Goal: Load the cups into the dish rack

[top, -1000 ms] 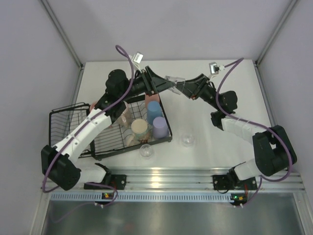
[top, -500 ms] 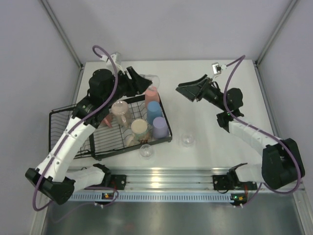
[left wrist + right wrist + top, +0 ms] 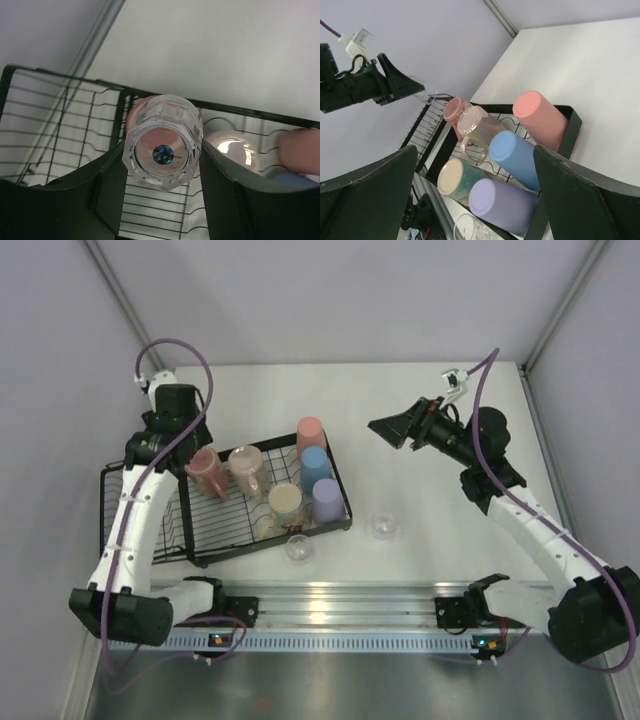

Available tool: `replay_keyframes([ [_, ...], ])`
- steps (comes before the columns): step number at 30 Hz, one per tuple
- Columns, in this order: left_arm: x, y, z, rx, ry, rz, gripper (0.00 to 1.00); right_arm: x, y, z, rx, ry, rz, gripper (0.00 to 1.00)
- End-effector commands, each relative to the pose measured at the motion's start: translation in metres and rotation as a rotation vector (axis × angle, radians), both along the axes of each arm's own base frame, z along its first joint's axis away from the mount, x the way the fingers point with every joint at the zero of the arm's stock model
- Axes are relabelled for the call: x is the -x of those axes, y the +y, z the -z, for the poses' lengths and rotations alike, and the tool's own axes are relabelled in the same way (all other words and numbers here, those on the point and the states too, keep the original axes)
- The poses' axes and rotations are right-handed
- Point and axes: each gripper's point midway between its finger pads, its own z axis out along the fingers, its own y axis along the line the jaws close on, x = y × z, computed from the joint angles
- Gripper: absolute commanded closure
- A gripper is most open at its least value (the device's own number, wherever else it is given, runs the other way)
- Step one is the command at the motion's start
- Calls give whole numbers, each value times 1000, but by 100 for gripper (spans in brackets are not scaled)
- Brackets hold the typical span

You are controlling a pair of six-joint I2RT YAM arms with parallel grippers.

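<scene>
The black wire dish rack (image 3: 140,510) lies at the left of the table. In its right section lie a salmon cup (image 3: 311,432), a blue cup (image 3: 316,465), a lavender cup (image 3: 325,498), a cream cup (image 3: 285,502), a clear pinkish mug (image 3: 247,470) and a pink mug (image 3: 205,472). My left gripper (image 3: 185,447) hangs over the rack beside the pink mug, shut on a small clear glass (image 3: 162,150), whose base faces the wrist camera. My right gripper (image 3: 385,427) stands open and empty in the air right of the rack.
Two clear glasses stand on the table in front of the rack, one (image 3: 299,549) at its front corner and one (image 3: 384,527) further right. The rack's left section (image 3: 55,140) is bare wire. Grey walls close in the table.
The grippers met over the rack's far right corner. My right gripper opened and drew back right. My left arm swung left over the rack with the glass.
</scene>
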Motion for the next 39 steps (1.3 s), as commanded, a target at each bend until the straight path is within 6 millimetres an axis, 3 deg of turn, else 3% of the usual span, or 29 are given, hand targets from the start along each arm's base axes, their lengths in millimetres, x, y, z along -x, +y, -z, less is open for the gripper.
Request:
replay_keyframes([
  [1, 24, 47, 29, -12, 119, -123, 100, -3, -2, -4, 23, 3, -22, 1],
  [2, 30, 68, 29, 0, 115, -191, 100, -3, -2, -4, 21, 4, -26, 1],
  [3, 31, 75, 28, 5, 105, -212, 100, -4, -1, -1, 19, 12, -30, 1],
  [5, 35, 87, 27, 14, 86, -257, 100, -2, 3, 4, 4, 32, -56, 1],
  [10, 31, 105, 44, 84, 119, -298, 100, 5, 9, 12, -19, 54, -113, 1],
  [17, 39, 152, 65, 148, 153, -429, 100, 3, 8, 16, 11, 46, -108, 1],
  [26, 20, 155, 91, 270, 109, -474, 100, -4, 15, 22, 11, 67, -139, 1],
  [31, 29, 169, 103, 199, 149, -526, 100, -6, 15, 29, 52, 62, -147, 1],
  [39, 33, 172, 127, 183, 189, -534, 100, -7, 16, 34, 62, 74, -149, 1],
])
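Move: The left hand, gripping the clear cup, is taking it to the rack's side section at the far left of the rack. The middle of that section lies some 16 cm to the left, about 4 cm back and 21 cm below. The pink mug stands about 2 cm ahead, 2 cm left and 21 cm below; the beige mug is 2 cm ahead, 8 cm to the right, equally low. From the empty right hand, the side section is roughly 55 cm left, 2 cm back and 25 cm down. Leftward and down, the left hand swings the clear cup away from over the pink mug and out above the rack's side section, some 15 cm across with a slight draw back, then sinks almost straight down, about 13 cm lower in all. The wrist turns about 30 degrees counter-clockwise and tips farther down, the fingers keeping their hold. The right hand, open and empty, sinks about 5 cm. ##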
